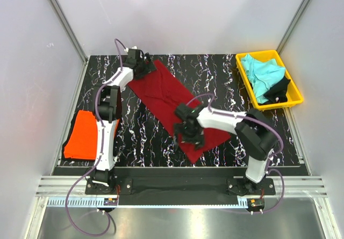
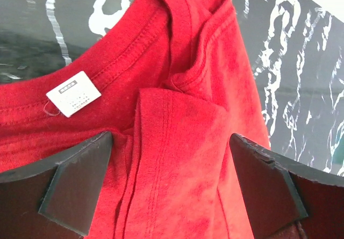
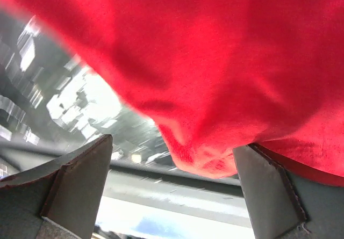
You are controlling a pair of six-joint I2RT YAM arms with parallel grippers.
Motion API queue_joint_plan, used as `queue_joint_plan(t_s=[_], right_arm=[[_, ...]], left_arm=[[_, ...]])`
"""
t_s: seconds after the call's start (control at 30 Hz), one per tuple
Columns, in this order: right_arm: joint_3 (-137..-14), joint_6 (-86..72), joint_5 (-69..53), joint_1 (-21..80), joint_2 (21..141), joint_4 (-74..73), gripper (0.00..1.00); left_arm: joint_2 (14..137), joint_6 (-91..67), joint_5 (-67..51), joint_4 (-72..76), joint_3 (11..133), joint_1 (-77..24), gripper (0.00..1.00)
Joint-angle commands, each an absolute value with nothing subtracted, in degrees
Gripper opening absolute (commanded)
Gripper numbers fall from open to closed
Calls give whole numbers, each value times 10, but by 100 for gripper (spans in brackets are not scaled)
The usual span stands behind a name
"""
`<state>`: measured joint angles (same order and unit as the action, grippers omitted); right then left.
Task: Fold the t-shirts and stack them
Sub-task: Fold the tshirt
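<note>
A dark red t-shirt [image 1: 171,102] lies folded into a long strip, running diagonally from the back left toward the front middle of the marbled table [image 1: 215,78]. My left gripper [image 1: 141,66] hovers open over its collar end, where the white neck label [image 2: 73,93] shows on the red cloth [image 2: 183,142] beyond the left one of the wide-spread fingers [image 2: 80,180]. My right gripper [image 1: 189,134] stands open above the strip's near end, and a corner of the red cloth [image 3: 215,88] hangs between its fingers [image 3: 80,180]. An orange t-shirt [image 1: 81,135] lies folded at the left edge. Turquoise [image 1: 260,72] and black [image 1: 278,88] t-shirts sit in the tray.
The yellow tray [image 1: 293,96] stands at the back right corner. White walls with metal frame posts enclose the table on three sides. Both arm bases sit on the black rail at the near edge, with purple cables looping beside them.
</note>
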<state>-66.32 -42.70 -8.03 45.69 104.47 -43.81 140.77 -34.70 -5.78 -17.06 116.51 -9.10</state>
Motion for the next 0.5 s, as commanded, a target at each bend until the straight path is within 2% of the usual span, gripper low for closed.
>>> queue_joint_plan(t_s=[0.0, 0.33, 0.47], right_arm=[[-684, -480, -108, 515, 1036, -398, 100], [-678, -403, -27, 519, 891, -488, 100], [-642, -391, 13, 481, 839, -519, 100]], left_arm=[[1372, -320, -82, -147, 1145, -104, 99], [1120, -292, -9, -222, 990, -115, 99], [1054, -310, 100, -264, 922, -149, 99]])
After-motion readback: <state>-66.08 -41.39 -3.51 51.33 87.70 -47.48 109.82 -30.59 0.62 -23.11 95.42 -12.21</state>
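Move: Both open hands are down on the diagonal strip of red t-shirt. Its middle lies about 25 cm back and 16 cm right of the left hand, just below finger height, with the white tag roughly 3 cm ahead and 5 cm left of that hand. From the right hand, the t-shirt's middle is some 17 cm ahead and 4 cm left, and the near corner about 10 cm back and 2 cm right. The right hand's open fingers, still on the cloth, drag the near end some 3 cm back and as much to the left, then come free and rise about 8 cm, drifting right while the tips swing forward a little. The left hand comes off the far end, climbing about 13 cm as it draws back 10 cm towards the robot, fingers wide open. ##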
